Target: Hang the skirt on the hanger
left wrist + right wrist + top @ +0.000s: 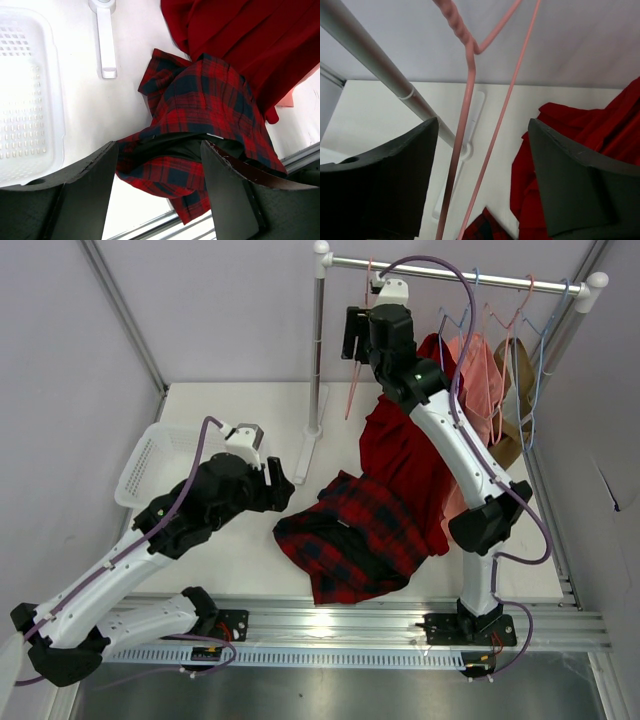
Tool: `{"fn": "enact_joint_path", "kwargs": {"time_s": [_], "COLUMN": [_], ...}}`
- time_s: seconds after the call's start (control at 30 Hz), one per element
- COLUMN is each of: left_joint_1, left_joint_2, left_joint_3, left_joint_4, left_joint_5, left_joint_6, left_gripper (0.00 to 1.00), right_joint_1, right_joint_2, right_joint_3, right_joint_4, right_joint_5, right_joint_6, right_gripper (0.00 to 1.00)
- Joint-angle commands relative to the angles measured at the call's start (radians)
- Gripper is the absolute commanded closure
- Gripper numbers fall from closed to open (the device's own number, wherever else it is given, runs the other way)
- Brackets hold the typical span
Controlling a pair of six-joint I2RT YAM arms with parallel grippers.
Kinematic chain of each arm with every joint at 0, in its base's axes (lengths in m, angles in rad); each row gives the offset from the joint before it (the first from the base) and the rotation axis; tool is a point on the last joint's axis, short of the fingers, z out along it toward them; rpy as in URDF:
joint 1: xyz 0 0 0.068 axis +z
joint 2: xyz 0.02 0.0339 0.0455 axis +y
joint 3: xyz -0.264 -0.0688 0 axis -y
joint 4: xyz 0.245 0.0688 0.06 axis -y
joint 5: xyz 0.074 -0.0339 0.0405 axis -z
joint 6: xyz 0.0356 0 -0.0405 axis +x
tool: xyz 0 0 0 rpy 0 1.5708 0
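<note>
The red-and-black plaid skirt [350,535] lies crumpled on the white table, its dark lining showing at the waist [200,100]. My left gripper [282,485] hovers just left of it, open [159,145]; the skirt's near edge shows below the gap between the two fingers, not pinched. The pale-pink wire hanger [353,390] hangs from the left end of the rack rail. My right gripper [355,345] is raised beside it and open [484,125], with two of the hanger's wires [470,75] running between the fingers. A corner of the skirt [480,227] shows far below.
A plain red garment [405,455] drapes from the rack onto the table beside the skirt. A salmon-pink garment [480,380] and blue hangers [540,350] hang further right. The rack's pole [318,340] and foot [308,455] stand mid-table. A white basket [160,460] sits left.
</note>
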Motion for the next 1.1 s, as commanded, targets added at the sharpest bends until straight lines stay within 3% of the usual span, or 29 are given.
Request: {"fn": "enact_joint_path", "kwargs": {"time_s": [0.0,0.1,0.4,0.67,0.77,0.97,1.0,1.07], "left_joint_1": [-0.002,-0.002,0.001,0.004,0.006,0.006,0.006,0.007], "left_joint_2": [-0.014,-0.015,-0.011,0.004,0.005,0.007,0.004,0.002], "left_joint_3": [0.019,0.011,-0.023,-0.035,-0.038,-0.041,-0.044,-0.047], "left_joint_4": [0.001,0.008,0.034,0.050,0.054,0.054,0.053,0.054], "left_joint_5": [-0.019,-0.015,0.001,0.016,0.019,0.019,0.019,0.019], "left_joint_6": [0.019,0.016,0.008,0.008,0.006,0.003,0.002,0.000], "left_gripper": [0.28,0.28,0.28,0.27,0.27,0.28,0.28,0.28], "right_joint_1": [0.001,0.002,0.004,0.002,0.002,-0.002,-0.002,-0.002], "right_joint_2": [-0.024,-0.056,-0.099,-0.105,-0.104,-0.093,-0.094,-0.102], "right_joint_3": [0.035,-0.025,-0.082,-0.073,-0.068,-0.047,-0.034,-0.030], "right_joint_4": [-0.005,0.019,0.021,0.033,0.035,0.021,0.018,0.018], "right_joint_5": [0.063,0.065,0.092,0.103,0.096,0.076,0.068,0.059], "right_joint_6": [-0.037,-0.039,-0.069,-0.103,-0.111,-0.123,-0.123,-0.123], "right_gripper": [0.27,0.39,0.58,0.59,0.64,0.88,1.00,1.00]}}
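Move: The empty pink hanger already hangs between the right hand's open fingers, its middle about 6 cm ahead and level with the pads. The rack post is some 9 cm left and 6 ahead; the red dress is about 9 right, 6 back and 25 below. The plaid skirt lies some 30 cm back, 4 left and 40 below. From the left hand, the hanger is roughly 34 ahead, 17 right and 12 above. The right hand eases about 2.5 cm right while its fingers close and pinch the pink hanger's near wire. ##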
